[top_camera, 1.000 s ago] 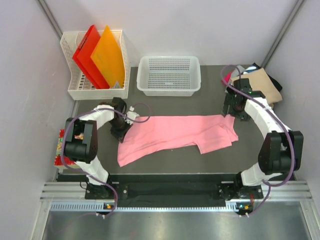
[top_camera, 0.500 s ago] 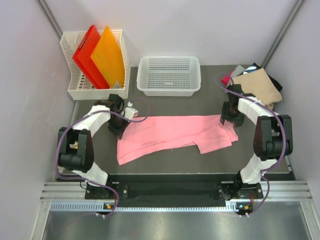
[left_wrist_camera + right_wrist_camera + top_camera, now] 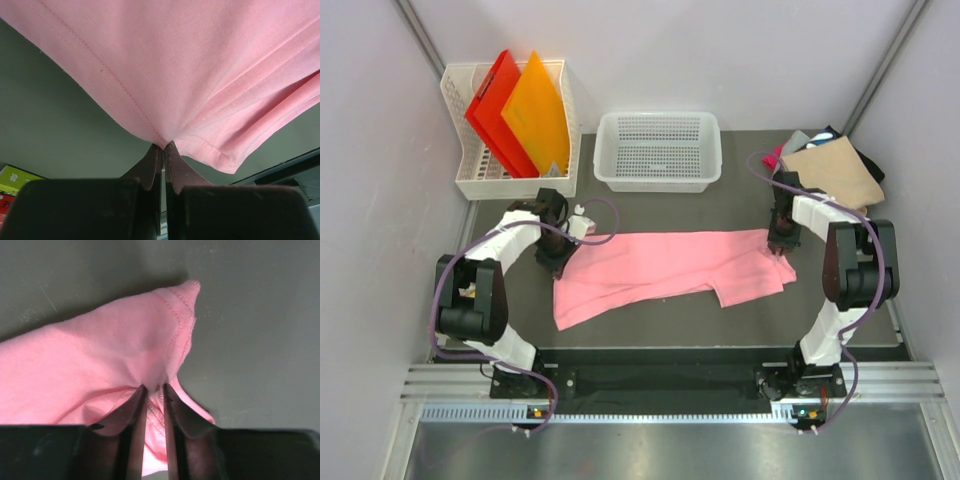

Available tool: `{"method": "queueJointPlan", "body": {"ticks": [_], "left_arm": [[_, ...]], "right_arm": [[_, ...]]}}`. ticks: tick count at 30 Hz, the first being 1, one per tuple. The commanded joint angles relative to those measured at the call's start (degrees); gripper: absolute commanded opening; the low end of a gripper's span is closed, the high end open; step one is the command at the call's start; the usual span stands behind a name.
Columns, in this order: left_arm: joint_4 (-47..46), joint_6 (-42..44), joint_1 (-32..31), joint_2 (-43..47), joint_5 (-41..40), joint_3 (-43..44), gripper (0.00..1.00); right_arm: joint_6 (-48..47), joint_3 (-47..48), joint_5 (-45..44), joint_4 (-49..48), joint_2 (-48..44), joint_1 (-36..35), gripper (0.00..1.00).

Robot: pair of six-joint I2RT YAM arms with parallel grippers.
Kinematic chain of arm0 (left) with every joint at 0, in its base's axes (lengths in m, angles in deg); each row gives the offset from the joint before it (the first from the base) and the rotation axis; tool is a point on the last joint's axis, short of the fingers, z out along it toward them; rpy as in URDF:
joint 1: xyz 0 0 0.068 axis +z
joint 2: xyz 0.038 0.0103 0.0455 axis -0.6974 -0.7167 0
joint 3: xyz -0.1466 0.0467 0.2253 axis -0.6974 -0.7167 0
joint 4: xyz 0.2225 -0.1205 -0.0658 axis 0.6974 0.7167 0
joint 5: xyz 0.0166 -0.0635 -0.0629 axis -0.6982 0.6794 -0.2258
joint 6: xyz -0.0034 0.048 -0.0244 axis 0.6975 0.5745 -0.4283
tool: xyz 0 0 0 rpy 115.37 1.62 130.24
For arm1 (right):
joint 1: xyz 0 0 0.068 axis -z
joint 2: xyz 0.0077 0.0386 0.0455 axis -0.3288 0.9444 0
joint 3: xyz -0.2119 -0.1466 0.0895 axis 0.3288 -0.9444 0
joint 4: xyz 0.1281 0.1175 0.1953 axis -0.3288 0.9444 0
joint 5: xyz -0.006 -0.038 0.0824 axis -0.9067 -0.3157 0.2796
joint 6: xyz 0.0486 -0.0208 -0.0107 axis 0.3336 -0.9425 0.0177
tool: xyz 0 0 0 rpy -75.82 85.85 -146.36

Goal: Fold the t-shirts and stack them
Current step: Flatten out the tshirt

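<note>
A light pink t-shirt (image 3: pixel 665 265) lies stretched lengthwise across the middle of the dark table. My left gripper (image 3: pixel 563 243) is shut on its far left edge; in the left wrist view the closed jaws (image 3: pixel 164 146) pinch the shirt's hem (image 3: pixel 200 75). My right gripper (image 3: pixel 778 238) is shut on the shirt's far right corner; in the right wrist view the jaws (image 3: pixel 152 387) pinch a bunched fold of pink cloth (image 3: pixel 100 355). A pile of folded shirts, tan on top (image 3: pixel 835 168), with black, magenta and grey under it, sits at the far right corner.
A white mesh basket (image 3: pixel 660 150) stands at the back centre. A white rack (image 3: pixel 480 170) at the back left holds a red folder (image 3: pixel 495 105) and an orange folder (image 3: pixel 538 112). A colourful packet (image 3: pixel 442 295) lies at the table's left edge.
Both arms have swung inward and their grippers have come down onto the shirt's far ends. The right gripper moved from behind the shirt to its corner. The shirt is pulled slightly straighter.
</note>
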Motion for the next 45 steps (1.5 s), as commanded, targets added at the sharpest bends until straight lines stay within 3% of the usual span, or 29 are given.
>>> {"method": "queueJointPlan", "body": {"ticks": [1, 3, 8, 15, 17, 21, 26, 27, 28, 29, 37, 40, 42, 44, 45], "left_arm": [[1.7, 0.7, 0.2, 2.7, -1.2, 0.6, 0.00], [1.7, 0.6, 0.2, 2.8, -1.2, 0.6, 0.00], [2.4, 0.8, 0.2, 3.2, -1.7, 2.3, 0.00], [4.9, 0.7, 0.2, 4.7, -1.7, 8.6, 0.01], [5.1, 0.8, 0.2, 5.0, -1.9, 8.8, 0.04], [5.5, 1.0, 0.2, 4.9, -2.2, 7.2, 0.24], [3.7, 0.6, 0.2, 6.4, -2.0, 3.0, 0.23], [3.7, 0.6, 0.2, 6.7, -1.9, 2.8, 0.19], [3.7, 0.5, 0.2, 6.9, -2.0, 2.6, 0.02], [3.7, 0.3, 0.2, 7.1, -2.1, 2.5, 0.00], [4.8, -0.1, 0.2, 10.9, -0.5, 6.2, 0.00], [7.4, -0.7, -0.2, 9.8, 3.7, 5.5, 0.35], [7.5, -1.3, -0.5, 9.1, 4.2, 3.4, 0.44], [6.0, -1.9, -0.7, 9.5, 4.9, 0.5, 0.45], [5.4, -1.9, -0.9, 9.9, 4.8, -0.4, 0.55]], "right_arm": [[-0.3, 1.0, -0.6, -1.8, 1.0, 1.3, 0.11], [0.0, 1.1, -0.3, -1.6, -0.5, 1.3, 0.00], [0.9, 3.6, 1.8, 0.8, -8.3, 1.2, 0.00], [1.8, 5.4, 5.4, 6.9, -26.0, 1.1, 0.00], [1.7, 5.1, 5.7, 8.5, -30.0, 1.0, 0.00], [2.6, 2.5, 7.3, 11.2, -35.6, 0.4, 0.00], [3.1, -3.3, 8.3, 12.9, -40.7, 0.3, 0.00], [3.2, -4.1, 8.4, 13.2, -41.2, 0.3, 0.00], [3.3, -5.4, 8.7, 13.9, -41.8, 0.3, 0.00], [3.4, -5.9, 9.0, 14.1, -43.2, 0.4, 0.00], [3.2, -0.7, 9.1, 17.4, -46.4, 0.0, 0.00], [3.6, -1.2, 9.4, 16.6, -45.1, 0.0, 0.00], [3.9, -1.8, 9.6, 16.1, -44.6, 0.0, 0.00], [4.0, -2.5, 9.7, 15.4, -44.3, 0.0, 0.00], [4.0, -2.7, 9.7, 15.3, -44.2, 0.0, 0.00]]}}
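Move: The right fingers stand around the t-shirt's right end, with the shirt's near flap corner about 13 cm to the left and 13 cm back, and the cardboard about 15 cm right and 19 cm ahead. The left fingers already hold the t-shirt's left edge, some 4 cm above the table; the shirt's near left corner lies about 12 cm back, level sideways, and the red book about 24 cm left and 5 cm back. Right hand pinches and lifts the t-shirt's end some 18 cm, drawing back; left rises about 5, letting go. ##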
